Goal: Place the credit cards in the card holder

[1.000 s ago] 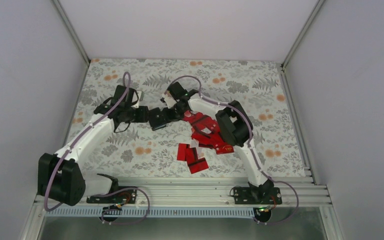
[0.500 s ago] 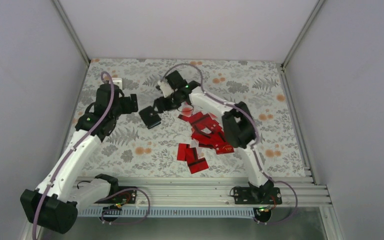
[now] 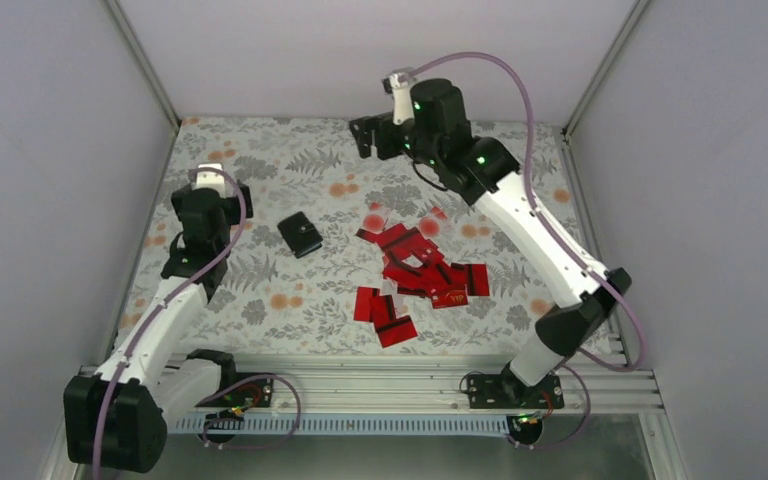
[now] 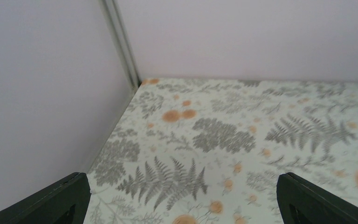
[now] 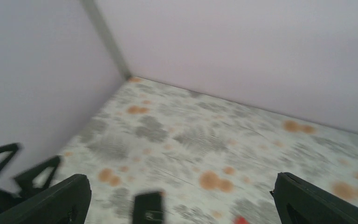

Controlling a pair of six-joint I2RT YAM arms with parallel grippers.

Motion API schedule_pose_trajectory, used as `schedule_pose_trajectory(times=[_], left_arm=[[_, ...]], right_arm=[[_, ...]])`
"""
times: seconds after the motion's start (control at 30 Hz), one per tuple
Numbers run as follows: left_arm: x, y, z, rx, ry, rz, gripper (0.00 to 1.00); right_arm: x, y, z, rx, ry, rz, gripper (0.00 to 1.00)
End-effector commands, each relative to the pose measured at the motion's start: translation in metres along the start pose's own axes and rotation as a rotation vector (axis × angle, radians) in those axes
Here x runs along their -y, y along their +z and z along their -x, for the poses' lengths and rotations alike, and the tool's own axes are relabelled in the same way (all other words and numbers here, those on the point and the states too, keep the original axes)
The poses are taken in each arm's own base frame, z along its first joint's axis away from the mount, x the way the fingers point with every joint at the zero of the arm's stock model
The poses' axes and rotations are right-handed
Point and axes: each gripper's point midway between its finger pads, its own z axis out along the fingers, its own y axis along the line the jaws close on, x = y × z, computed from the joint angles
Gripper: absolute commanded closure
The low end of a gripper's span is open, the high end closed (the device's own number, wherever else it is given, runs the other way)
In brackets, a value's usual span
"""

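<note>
The card holder [image 3: 300, 235], a small black wallet, lies folded shut on the floral table, left of centre; it also shows, blurred, in the right wrist view as the card holder [image 5: 148, 208]. The red credit cards [image 3: 415, 268] lie scattered to its right, with a smaller group [image 3: 385, 315] nearer the front. My left gripper [image 3: 211, 184] is open at the left, apart from the wallet. In its wrist view the left gripper [image 4: 184, 200] faces the far left corner, with only tablecloth between its fingers. My right gripper [image 3: 366, 135] is raised near the back wall and open; in its wrist view the right gripper [image 5: 182, 200] holds nothing.
Grey walls close the table on the left, back and right, with a metal post [image 4: 121, 44] in the far left corner. A rail [image 3: 360, 375] carrying the arm bases runs along the front edge. The left arm [image 5: 9, 172] shows at the left of the right wrist view.
Both grippers were at the card holder, have opened and pulled away. The left arm drew back left, the right arm rose toward the back wall. The wallet stays on the table.
</note>
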Motion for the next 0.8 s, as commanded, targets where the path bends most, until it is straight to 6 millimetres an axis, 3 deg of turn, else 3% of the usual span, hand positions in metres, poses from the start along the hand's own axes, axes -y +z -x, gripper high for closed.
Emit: schedule_pose_trajectory(times=[0.0, 0.1, 0.13, 0.23, 0.4, 0.53, 0.57, 0.67, 0.77], left_arm=[[-0.016, 0.017, -0.005, 0.087, 0.003, 0.055, 0.00], [-0.033, 0.031, -0.031, 0.047, -0.086, 0.076, 0.01], [-0.034, 0.032, -0.034, 0.062, -0.101, 0.051, 0.01], [-0.040, 0.033, -0.051, 0.075, -0.110, 0.034, 0.01], [-0.048, 0.035, -0.073, 0.103, -0.132, 0.018, 0.01], [-0.044, 0.038, -0.099, 0.091, -0.138, 0.002, 0.01], [-0.044, 0.038, -0.099, 0.104, -0.144, 0.001, 0.01], [-0.045, 0.041, -0.106, 0.104, -0.145, 0.014, 0.02], [-0.044, 0.039, -0.100, 0.156, -0.151, 0.005, 0.02]], right_arm=[[0.070, -0.042, -0.011, 0.052, -0.080, -0.334, 0.01], [0.101, -0.065, -0.032, 0.072, -0.191, -0.460, 0.01], [0.115, -0.068, -0.046, 0.055, -0.235, -0.525, 0.01], [0.129, -0.066, -0.079, 0.010, -0.347, -0.546, 0.01], [0.176, -0.079, -0.108, 0.045, -0.166, -0.618, 0.01], [0.224, -0.069, -0.151, 0.050, -0.072, -0.701, 0.00], [0.233, -0.064, -0.169, 0.023, -0.052, -0.659, 0.01], [0.268, -0.073, -0.188, 0.118, 0.058, -0.673, 0.01], [0.288, -0.084, -0.200, 0.193, -0.028, -0.710, 0.00]])
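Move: The closed card holder lies on the table about 12 cm to the right of the left hand, nearly level with it (1 cm farther out) and some 23 cm below. From the right hand the same holder is roughly 16 cm to the left, 2 cm back and 39 cm down. The main pile of red cards is about 11 cm to the right hand's right and 9 cm back, the loose near cards 3 cm right and 20 cm back, both about 40 cm below. The card holder is left alone, closed, as both empty hands withdraw with fingers still wide open. The right hand swings some 27 cm to its right, high past the far end of the card pile, while sinking about 25 cm and turning clockwise until it points ahead. The left hand sinks roughly 14 cm, easing 6 cm left in the first half. Neither touches anything. ##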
